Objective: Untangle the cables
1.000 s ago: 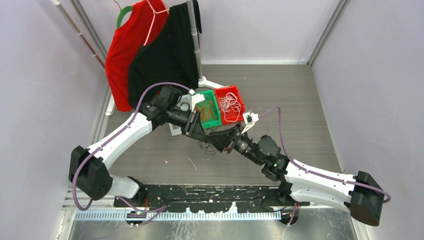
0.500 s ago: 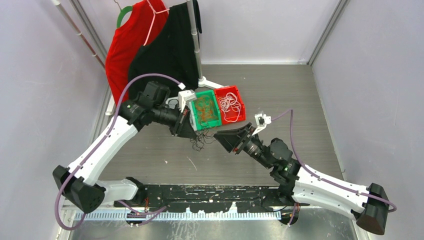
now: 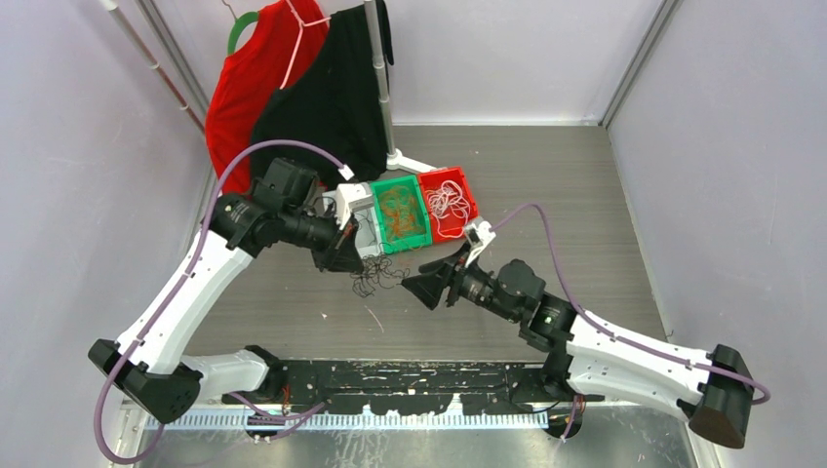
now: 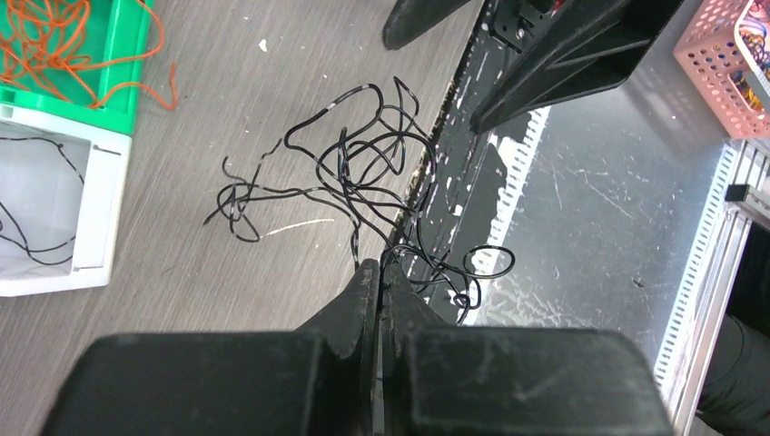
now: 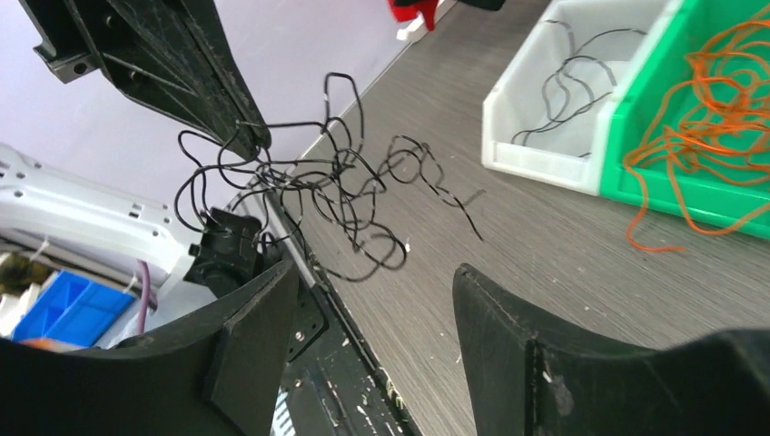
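Observation:
My left gripper is shut on a strand of the black cables, a loose snarl that dangles from its tip over the table. In the left wrist view the jaws pinch one strand and the black cables spread out below. My right gripper is open and empty just right of the snarl; its view shows the black cables ahead of its spread fingers. Orange cables lie in a green bin, white cables in a red bin.
A white bin holding a black strand sits left of the green bin. A rack with red and black garments stands at the back left. The black base rail runs along the near edge. A pink basket lies beyond it.
The two grippers were close together by the bins. The left arm has pulled back to the left with the black snarl. The right gripper has come apart from it and now sits lower, open.

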Tool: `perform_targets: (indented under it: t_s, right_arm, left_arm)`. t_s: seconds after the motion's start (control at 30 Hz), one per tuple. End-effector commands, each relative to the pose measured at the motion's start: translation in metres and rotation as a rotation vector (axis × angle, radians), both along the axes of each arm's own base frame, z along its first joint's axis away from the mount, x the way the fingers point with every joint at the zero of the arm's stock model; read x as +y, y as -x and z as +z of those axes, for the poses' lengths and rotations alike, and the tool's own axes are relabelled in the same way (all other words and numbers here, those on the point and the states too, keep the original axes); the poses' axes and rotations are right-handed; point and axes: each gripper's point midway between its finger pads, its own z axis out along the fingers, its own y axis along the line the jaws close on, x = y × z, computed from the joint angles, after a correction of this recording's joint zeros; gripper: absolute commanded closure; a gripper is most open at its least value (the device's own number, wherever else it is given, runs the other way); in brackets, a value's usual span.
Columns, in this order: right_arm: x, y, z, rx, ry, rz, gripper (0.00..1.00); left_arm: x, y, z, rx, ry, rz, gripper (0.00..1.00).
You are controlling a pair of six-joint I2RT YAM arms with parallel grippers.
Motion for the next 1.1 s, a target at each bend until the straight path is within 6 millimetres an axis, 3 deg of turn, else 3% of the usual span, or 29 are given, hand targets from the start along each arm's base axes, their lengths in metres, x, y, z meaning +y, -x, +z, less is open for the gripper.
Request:
perform_targets:
  t_s: [0.0,0.17,0.3,0.37,0.53,0.67,0.83,0.97,1.07]
  right_arm:
    - [0.027,0.010,0.039,-0.088,-0.047,0.141,0.31]
    - [0.046,0.004,0.040,-0.090,-0.067,0.168,0.41]
    - [0.048,0.005,0.039,-0.082,-0.081,0.176,0.68]
    - [0.038,0.003,0.038,-0.089,-0.074,0.137,0.83]
    - [-0.004,-0.002,0.044,-0.139,-0.034,-0.002,0.97]
    - [-0.032,-0.008,0.050,-0.172,0.007,-0.100,0.99]
    - [-0.052,-0.011,0.062,-0.219,0.072,-0.157,0.99]
    - [-0.059,-0.012,0.077,-0.268,0.106,-0.170,0.99]
    - [-0.052,-0.006,0.087,-0.288,0.113,-0.117,0.99]
  left_arm:
    - [0.004,0.015,0.024,-0.055,0.042,-0.070,1.00]
    - [0.006,0.024,0.034,-0.064,0.056,-0.102,1.00]
    - [0.009,0.024,0.044,-0.108,0.060,-0.102,1.00]
    - [0.013,0.022,0.042,-0.131,0.036,-0.093,1.00]
    - [0.027,0.017,0.022,-0.168,-0.059,-0.089,1.00]
    - [0.037,0.015,0.006,-0.197,-0.112,-0.084,1.00]
    - [0.050,0.014,-0.015,-0.216,-0.195,-0.106,1.00]
    - [0.061,0.018,-0.035,-0.213,-0.258,-0.134,1.00]
    - [0.063,0.023,-0.045,-0.196,-0.264,-0.150,0.97]
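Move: Between the two hands hangs the black cable tangle, its middle about 6 cm left of the right hand, about 1 cm farther out and roughly level with it. Already held by the left fingers, its middle lies some 6 cm right of that hand, 2 cm back and 4 cm below. From the right hand, the green tray is about 24 cm ahead and 3 cm left, the white tray about 21 cm ahead and 15 cm left, both some 20 cm below. Reaching left about 5 cm into the hanging tangle, the right hand shuts its open fingers on a black strand, then draws back right some 9 cm and up about 6 cm, tipping up slightly. The left hand keeps its pinch, rises about 3 cm while easing back, then pulls away left about 5 cm and down some 6 cm, rolling its left side up. ##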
